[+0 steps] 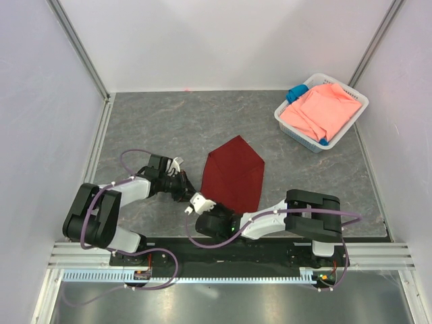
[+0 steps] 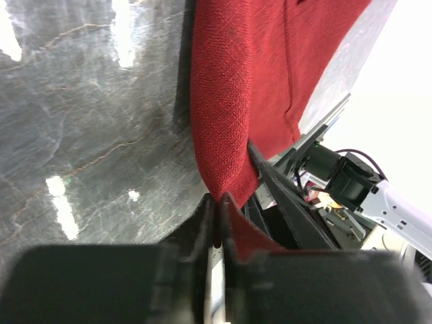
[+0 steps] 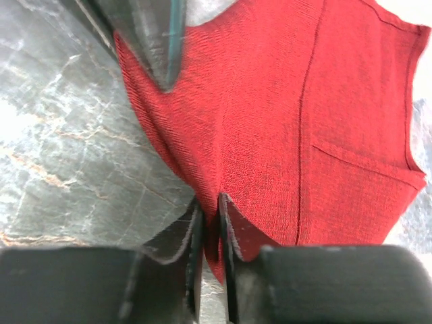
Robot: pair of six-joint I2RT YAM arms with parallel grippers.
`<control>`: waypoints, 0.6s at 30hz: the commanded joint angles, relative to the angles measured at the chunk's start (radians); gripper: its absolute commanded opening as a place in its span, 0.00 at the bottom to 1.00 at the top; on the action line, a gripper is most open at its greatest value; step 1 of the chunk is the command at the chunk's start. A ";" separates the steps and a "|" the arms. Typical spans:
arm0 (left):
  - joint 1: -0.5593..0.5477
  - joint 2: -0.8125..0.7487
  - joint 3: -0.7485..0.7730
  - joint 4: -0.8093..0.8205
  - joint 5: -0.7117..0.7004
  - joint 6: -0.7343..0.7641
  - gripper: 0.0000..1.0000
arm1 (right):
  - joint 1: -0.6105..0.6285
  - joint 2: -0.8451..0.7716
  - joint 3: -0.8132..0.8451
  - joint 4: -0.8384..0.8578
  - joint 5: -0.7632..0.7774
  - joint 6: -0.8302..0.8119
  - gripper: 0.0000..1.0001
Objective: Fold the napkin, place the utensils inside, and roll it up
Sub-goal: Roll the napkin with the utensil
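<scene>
The maroon napkin (image 1: 234, 173) lies on the grey table, folded into a shape that points away from the arms. Both grippers meet at its near left edge. My left gripper (image 1: 191, 192) comes in from the left; in the left wrist view its jaws (image 2: 218, 201) are pressed together on the napkin's (image 2: 243, 88) lowest corner. My right gripper (image 1: 204, 203) reaches from the near side, and in the right wrist view it (image 3: 210, 206) is closing on the napkin's (image 3: 290, 115) near edge, with cloth running down between the jaws. The utensils are out of view.
A white basket (image 1: 289, 125) stands at the back right and holds a salmon-pink cloth (image 1: 320, 111) and a small blue cloth (image 1: 295, 92). White walls with metal rails close in the table on three sides. A finger of the left gripper (image 3: 152, 40) shows just above the cloth.
</scene>
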 commanded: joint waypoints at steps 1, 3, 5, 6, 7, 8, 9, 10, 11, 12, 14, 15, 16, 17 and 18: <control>0.008 -0.063 0.027 -0.003 -0.001 0.029 0.30 | -0.028 -0.006 -0.011 0.004 -0.109 -0.022 0.12; 0.008 -0.110 0.010 -0.002 -0.039 0.026 0.54 | -0.045 -0.029 -0.005 -0.010 -0.161 -0.019 0.08; 0.011 -0.146 -0.007 0.000 -0.108 0.017 0.73 | -0.074 -0.054 0.007 -0.054 -0.268 -0.018 0.01; 0.012 -0.190 -0.028 0.001 -0.133 0.014 0.77 | -0.085 -0.061 0.020 -0.071 -0.302 -0.018 0.00; 0.014 -0.210 -0.041 0.009 -0.182 0.003 0.80 | -0.092 -0.072 0.026 -0.100 -0.364 -0.019 0.00; 0.014 -0.233 -0.051 0.012 -0.205 -0.001 0.84 | -0.112 -0.090 0.033 -0.111 -0.409 -0.021 0.00; 0.017 -0.276 -0.076 0.017 -0.252 -0.006 0.86 | -0.126 -0.098 0.058 -0.145 -0.452 -0.018 0.00; 0.016 -0.301 -0.088 0.026 -0.274 -0.011 0.87 | -0.152 -0.103 0.072 -0.194 -0.544 -0.012 0.00; 0.016 -0.324 -0.100 0.030 -0.297 -0.012 0.88 | -0.166 -0.112 0.085 -0.215 -0.584 -0.009 0.00; 0.016 -0.347 -0.125 0.035 -0.325 -0.012 0.88 | -0.178 -0.115 0.113 -0.238 -0.625 -0.005 0.00; 0.016 -0.420 -0.154 0.040 -0.388 -0.005 0.88 | -0.218 -0.118 0.142 -0.303 -0.749 0.007 0.00; 0.014 -0.445 -0.162 0.041 -0.421 0.009 0.88 | -0.229 -0.117 0.168 -0.341 -0.791 0.010 0.00; 0.014 -0.486 -0.168 0.044 -0.437 0.017 0.88 | -0.252 -0.111 0.181 -0.358 -0.826 0.014 0.00; 0.014 -0.509 -0.176 0.044 -0.451 0.029 0.88 | -0.263 -0.106 0.194 -0.375 -0.893 0.022 0.00; 0.013 -0.526 -0.179 0.047 -0.467 0.055 0.88 | -0.272 -0.101 0.223 -0.413 -0.926 0.027 0.00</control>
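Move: Folded into a flat packet, the napkin has its middle about 11 cm right of the left hand and 7 cm ahead, a couple of centimetres lower. From the right hand that middle is some 9 cm ahead and 6 cm to the right, 1 cm lower. The left fingers still hold the near-left corner, roughly 6 cm left of the right hand and 1 cm farther out; the right fingers straddle the near edge. The right fingers finish closing, pinching the napkin's near edge low over the table; keeping that pinch, the hand edges about 2 cm left while its wrist tips down by nearly 30 degrees. The left hand opens wide and lets go of the corner, first rising and easing forward 2 cm, then drawing away left about 4 cm. ##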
